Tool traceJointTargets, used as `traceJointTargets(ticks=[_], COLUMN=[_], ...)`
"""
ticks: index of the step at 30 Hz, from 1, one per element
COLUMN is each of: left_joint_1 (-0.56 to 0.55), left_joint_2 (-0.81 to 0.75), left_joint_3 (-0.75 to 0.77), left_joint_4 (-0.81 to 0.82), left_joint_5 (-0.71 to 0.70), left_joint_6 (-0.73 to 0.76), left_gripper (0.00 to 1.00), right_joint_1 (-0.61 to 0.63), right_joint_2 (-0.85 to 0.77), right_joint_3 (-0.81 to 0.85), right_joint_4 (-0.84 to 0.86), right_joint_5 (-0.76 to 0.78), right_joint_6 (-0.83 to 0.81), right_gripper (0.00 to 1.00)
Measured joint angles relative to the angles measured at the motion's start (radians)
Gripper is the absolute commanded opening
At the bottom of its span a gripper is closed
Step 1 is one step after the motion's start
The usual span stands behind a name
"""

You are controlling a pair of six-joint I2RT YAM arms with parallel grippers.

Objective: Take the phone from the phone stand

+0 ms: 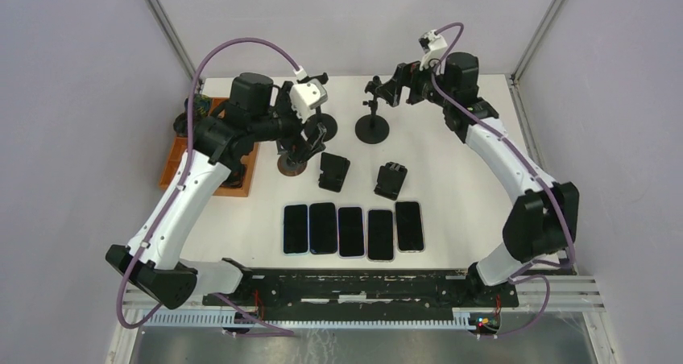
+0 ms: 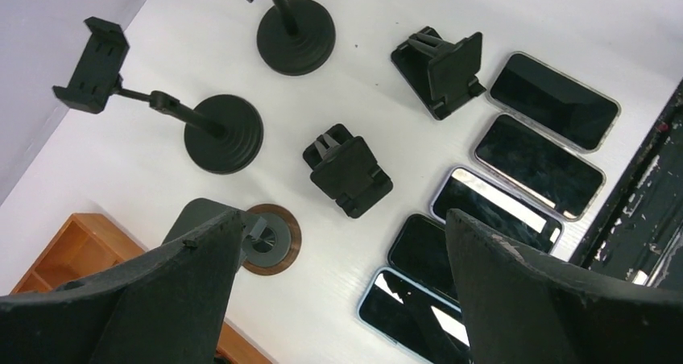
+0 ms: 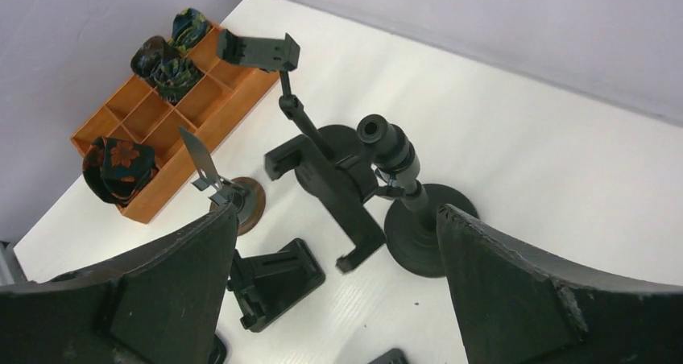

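Observation:
Several dark phones (image 1: 352,230) lie flat in a row on the white table; they also show in the left wrist view (image 2: 538,164). No stand holds a phone. Two small folding stands (image 1: 333,172) (image 1: 391,180) sit behind the row. Two round-base clamp stands (image 1: 372,126) (image 1: 322,126) and a wood-ringed stand (image 1: 291,164) stand further back. My left gripper (image 1: 312,142) (image 2: 342,217) hangs open and empty above the wood-ringed stand (image 2: 270,239). My right gripper (image 1: 385,90) (image 3: 337,211) is open and empty above a clamp stand (image 3: 427,231).
An orange compartment tray (image 1: 242,188) (image 3: 161,114) with rolled patterned cloths sits at the left edge. A black rail (image 1: 362,287) runs along the near edge. Grey walls close in the left, right and back.

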Motion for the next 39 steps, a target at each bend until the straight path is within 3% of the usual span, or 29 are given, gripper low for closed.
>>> traceJointTargets(ticks=[5,11,14,18,24,29,39], left_joint_1=[0.073,0.317,0.391,0.397,0.396,0.396,0.455], left_joint_2=[0.013,0.012,-0.002,-0.014,0.015,0.044,0.076], left_joint_3=[0.017,-0.032,-0.16,-0.415,-0.681,-0.823,-1.085], left_joint_4=[0.02,0.107,0.186,0.304,0.457,0.697,1.255], left_joint_5=[-0.014,0.034,0.038,0.038,0.031,0.01,-0.017], left_joint_6=[-0.017,-0.021,-0.021,-0.021,-0.049,-0.084,-0.168], left_gripper=[1.0,1.0,1.0,1.0,1.0,1.0,1.0], right_joint_1=[-0.002,-0.005,-0.014,-0.019,-0.022,-0.022,-0.022], right_joint_2=[-0.205,-0.523,-0.644,-0.703,-0.841,-0.83,-0.526], right_joint_3=[-0.052,-0.299,-0.467,-0.653,-1.077,-1.287,-1.395], right_joint_4=[-0.075,-0.085,-0.101,-0.117,0.09,0.311,0.786], right_joint_5=[0.115,0.316,0.446,0.657,0.941,1.12,1.293], right_joint_6=[-0.037,-0.058,-0.059,-0.053,-0.117,-0.172,-0.249], right_gripper=[0.98,0.98,0.98,0.98,0.98,0.98,0.98])
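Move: The right hand's open fingers are just off the right tall stand's empty holder, about 2 cm ahead, 5 cm left and 3 cm lower. The left tall stand's holder is some 16 cm further left; a small folding stand is 17 cm back, 2 cm left, 26 cm below. From the left hand, the right holder lies about 18 cm ahead, 19 cm right, 6 cm down; the round-base stand is 7 cm ahead, 6 cm left, 26 cm down. The right hand, its fingers already open, backs away from the right tall stand's holder, first rising about 7 cm, then sweeping right, down and back towards the bare table at the right, turning clockwise nearly 70 degrees as its left side dips. The left hand swings left and somewhat forward, then sinks some 25 cm to beside the round-base stand, turning counter-clockwise about 30 degrees and staying open. ##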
